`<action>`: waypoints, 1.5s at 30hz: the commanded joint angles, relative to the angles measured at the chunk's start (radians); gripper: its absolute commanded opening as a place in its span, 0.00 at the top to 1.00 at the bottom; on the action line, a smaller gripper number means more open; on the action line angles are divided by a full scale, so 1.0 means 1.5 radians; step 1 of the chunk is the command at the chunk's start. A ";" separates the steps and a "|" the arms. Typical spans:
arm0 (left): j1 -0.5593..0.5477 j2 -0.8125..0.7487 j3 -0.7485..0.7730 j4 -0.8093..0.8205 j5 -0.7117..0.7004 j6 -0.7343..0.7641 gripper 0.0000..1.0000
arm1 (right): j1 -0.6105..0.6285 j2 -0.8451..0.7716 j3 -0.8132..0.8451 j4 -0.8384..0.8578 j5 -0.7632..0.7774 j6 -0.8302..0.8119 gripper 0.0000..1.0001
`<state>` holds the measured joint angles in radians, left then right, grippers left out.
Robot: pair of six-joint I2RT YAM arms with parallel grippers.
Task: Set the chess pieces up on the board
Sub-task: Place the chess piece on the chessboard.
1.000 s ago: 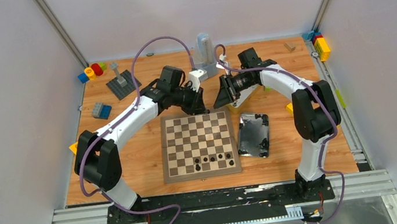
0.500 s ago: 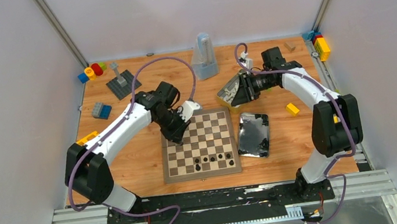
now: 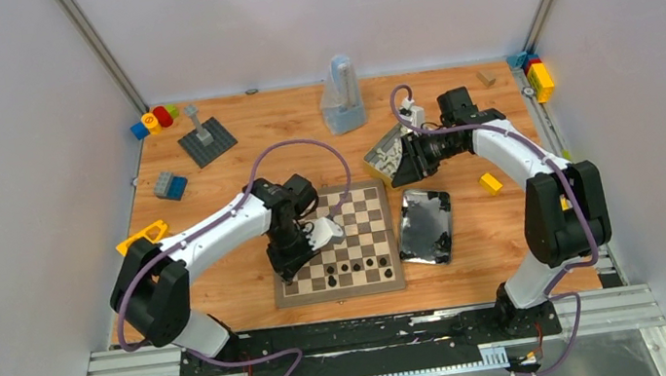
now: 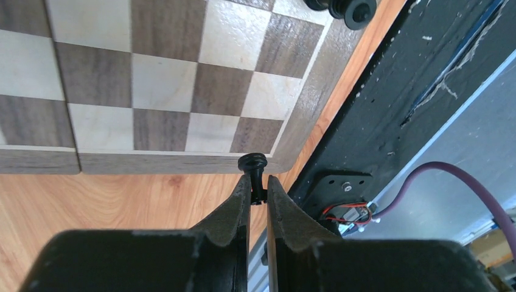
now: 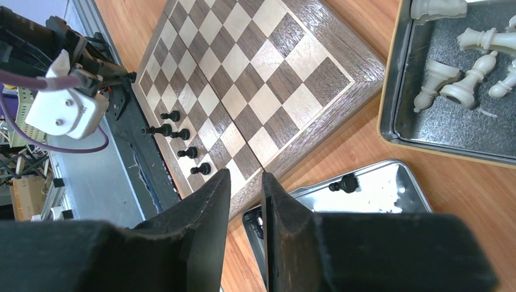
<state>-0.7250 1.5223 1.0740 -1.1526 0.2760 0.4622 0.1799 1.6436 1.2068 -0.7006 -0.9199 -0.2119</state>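
My left gripper point(image 4: 258, 181) is shut on a black pawn point(image 4: 252, 162) and holds it over the near left corner of the board point(image 4: 158, 91). From above, that gripper point(image 3: 287, 269) hangs over the board point(image 3: 353, 215) near its left edge. Several black chess pieces point(image 3: 368, 264) stand along the board's near rows. My right gripper point(image 5: 245, 176) has a narrow gap between its jaws, with nothing in it. It point(image 3: 397, 167) hovers beside the tin of white pieces point(image 5: 462, 79). Several black pieces lie in the shiny tin point(image 3: 426, 224).
A grey studded plate point(image 3: 206, 139) and toy blocks point(image 3: 154, 121) sit at the back left. A clear grey stand point(image 3: 342, 96) is at the back centre. Yellow blocks point(image 3: 491, 183) lie to the right, more coloured blocks point(image 3: 538, 76) at the far right edge.
My left arm has carried the black pawn from the board's far edge down to its near left corner. My right arm drew back to the right, over the tin of white pieces.
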 commanded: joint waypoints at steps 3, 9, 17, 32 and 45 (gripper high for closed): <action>-0.038 0.002 -0.026 0.005 -0.029 0.018 0.99 | -0.001 -0.018 -0.005 0.011 0.001 -0.024 0.74; -0.047 0.011 -0.024 0.017 -0.034 0.013 0.97 | -0.001 -0.014 -0.006 0.012 0.001 -0.024 0.74; -0.058 0.042 -0.009 0.017 -0.032 0.012 0.94 | -0.001 -0.012 -0.007 0.011 0.001 -0.025 0.74; -0.069 0.054 0.002 0.024 -0.035 0.003 0.82 | -0.001 -0.007 -0.007 0.010 -0.001 -0.027 0.74; -0.070 0.016 0.020 0.036 -0.049 -0.003 0.57 | -0.008 -0.029 -0.023 -0.010 0.060 -0.035 0.73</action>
<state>-0.8234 1.5925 1.0710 -1.1076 0.1997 0.4583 0.1734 1.6432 1.1931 -0.7055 -0.8692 -0.2348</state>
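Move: The black rook, still pinched near its top in the left hand, is bound for the board's empty near-left corner square, about 2 cm back, level sideways, and roughly 5 cm below that hand. A tall black piece stands some 8 cm to the hand's right and 1 cm back; the nearest black pawn is 8 cm right and 1 cm ahead, both about 4 cm lower. From the right hand the corner square lies roughly 23 cm left, 17 cm back and 11 cm below. The black rook is brought down and slightly back by the left hand, a little over 2 cm down and 1.5 cm back, onto the near-left corner square, the wrist turning under 10 degrees. After a short hold there the fingers open to a bit under half and let go, and the hand eases about 1.5 cm forward and right, barely rising, with the rook between the parted tips. ##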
